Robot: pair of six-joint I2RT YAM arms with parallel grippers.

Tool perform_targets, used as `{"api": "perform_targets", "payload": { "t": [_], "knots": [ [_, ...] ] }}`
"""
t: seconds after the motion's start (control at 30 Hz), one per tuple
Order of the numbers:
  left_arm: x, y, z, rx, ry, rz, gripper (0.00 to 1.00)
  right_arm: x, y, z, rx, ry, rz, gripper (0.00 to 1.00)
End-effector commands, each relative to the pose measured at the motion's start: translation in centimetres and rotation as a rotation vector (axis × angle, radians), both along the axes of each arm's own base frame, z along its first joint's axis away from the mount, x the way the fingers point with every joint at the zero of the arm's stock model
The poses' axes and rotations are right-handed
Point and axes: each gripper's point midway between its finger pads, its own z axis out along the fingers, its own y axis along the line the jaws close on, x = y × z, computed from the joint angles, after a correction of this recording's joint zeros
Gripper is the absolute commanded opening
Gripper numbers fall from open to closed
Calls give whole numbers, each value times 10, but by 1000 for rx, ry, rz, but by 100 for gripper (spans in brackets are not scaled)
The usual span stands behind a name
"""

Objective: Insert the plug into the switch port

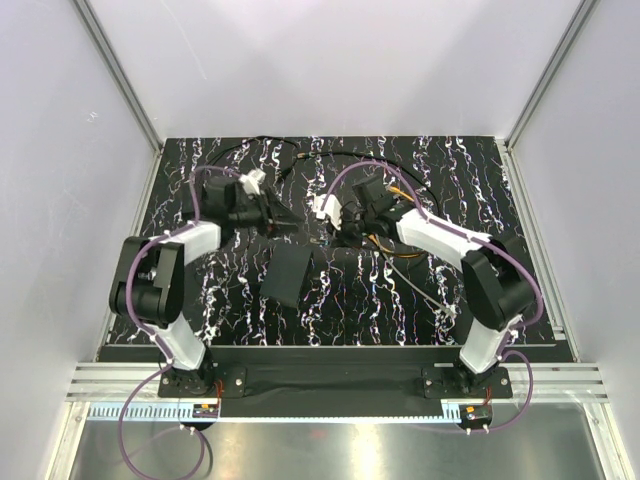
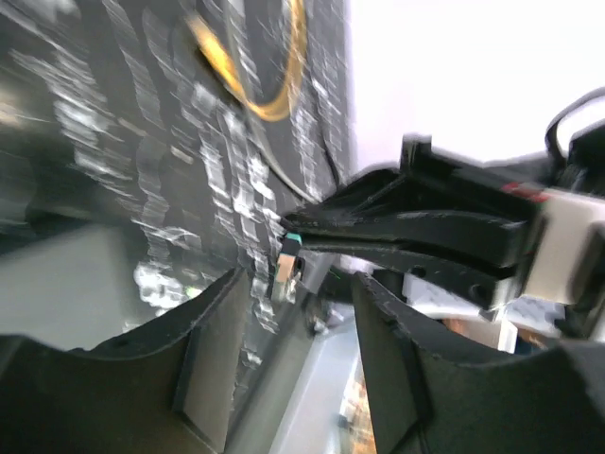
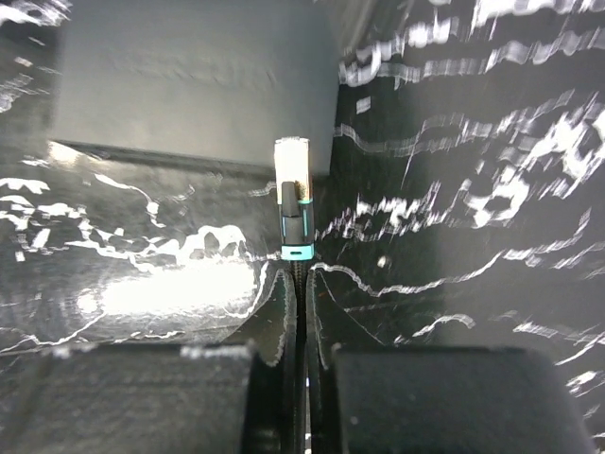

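The plug (image 3: pixel 294 213) has a black body, a teal collar and a metal tip, and it sticks out ahead of my right gripper (image 3: pixel 296 279). That gripper is shut on the thin cable right behind the plug. Just beyond the tip lies the flat matte-black box (image 3: pixel 189 85), which rests mid-table (image 1: pixel 288 275); I cannot make out the switch port on its edge. My left gripper (image 2: pixel 301 284) is open and holds nothing. The plug (image 2: pixel 286 265) hangs just past its fingertips. From above, the left gripper (image 1: pixel 283 222) and right gripper (image 1: pixel 338 222) nearly meet behind the box.
A yellow cable (image 2: pixel 274 104) loops on the marbled black mat (image 1: pixel 420 290), and thin black cords (image 1: pixel 300 150) run along the back. Orange and white wires (image 1: pixel 400 265) lie by the right forearm. White walls enclose the mat on three sides.
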Motion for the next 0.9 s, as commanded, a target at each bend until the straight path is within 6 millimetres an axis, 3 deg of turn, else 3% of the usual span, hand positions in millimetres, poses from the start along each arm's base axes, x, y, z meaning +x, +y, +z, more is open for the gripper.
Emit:
{"api": "perform_targets", "payload": {
  "t": [0.0, 0.13, 0.33, 0.53, 0.87],
  "knots": [
    [31, 42, 11, 171, -140, 111, 53, 7, -1, -22, -67, 45, -92, 0],
    [36, 71, -15, 327, -108, 172, 53, 3, 1, -41, -126, 80, -139, 0],
    [34, 88, -46, 444, -39, 222, 54, -5, 3, -63, -210, 109, -174, 0],
    [32, 90, -58, 457, -16, 225, 54, -10, 9, -75, -246, 142, -207, 0],
    [25, 84, -72, 466, 13, 208, 53, 3, 9, -83, -269, 160, -326, 0]
  ]
}}
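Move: The switch, meant for the plug the right hand holds, has its middle about 10 cm to that hand's left, 5 cm back and 9 cm below. The yellow cable's connector lies some 8 cm to this hand's right and 4 cm farther out, 10 cm below. From the half-open left hand the same switch is roughly 3 cm left, 5 cm back and 13 cm below; the black cable's loose end lies 17 cm ahead, 3 cm left. The plug, still pinched in the right fingers, is lowered about 9 cm to the switch's right-hand edge near its far corner, as the wrist tips steeper downward and swings some 15 degrees clockwise. The left hand, already free, draws away from the plug to the left and forward, then sinks beyond the switch's far end, tilting its fingers down towards the switch and keeping them half open. ##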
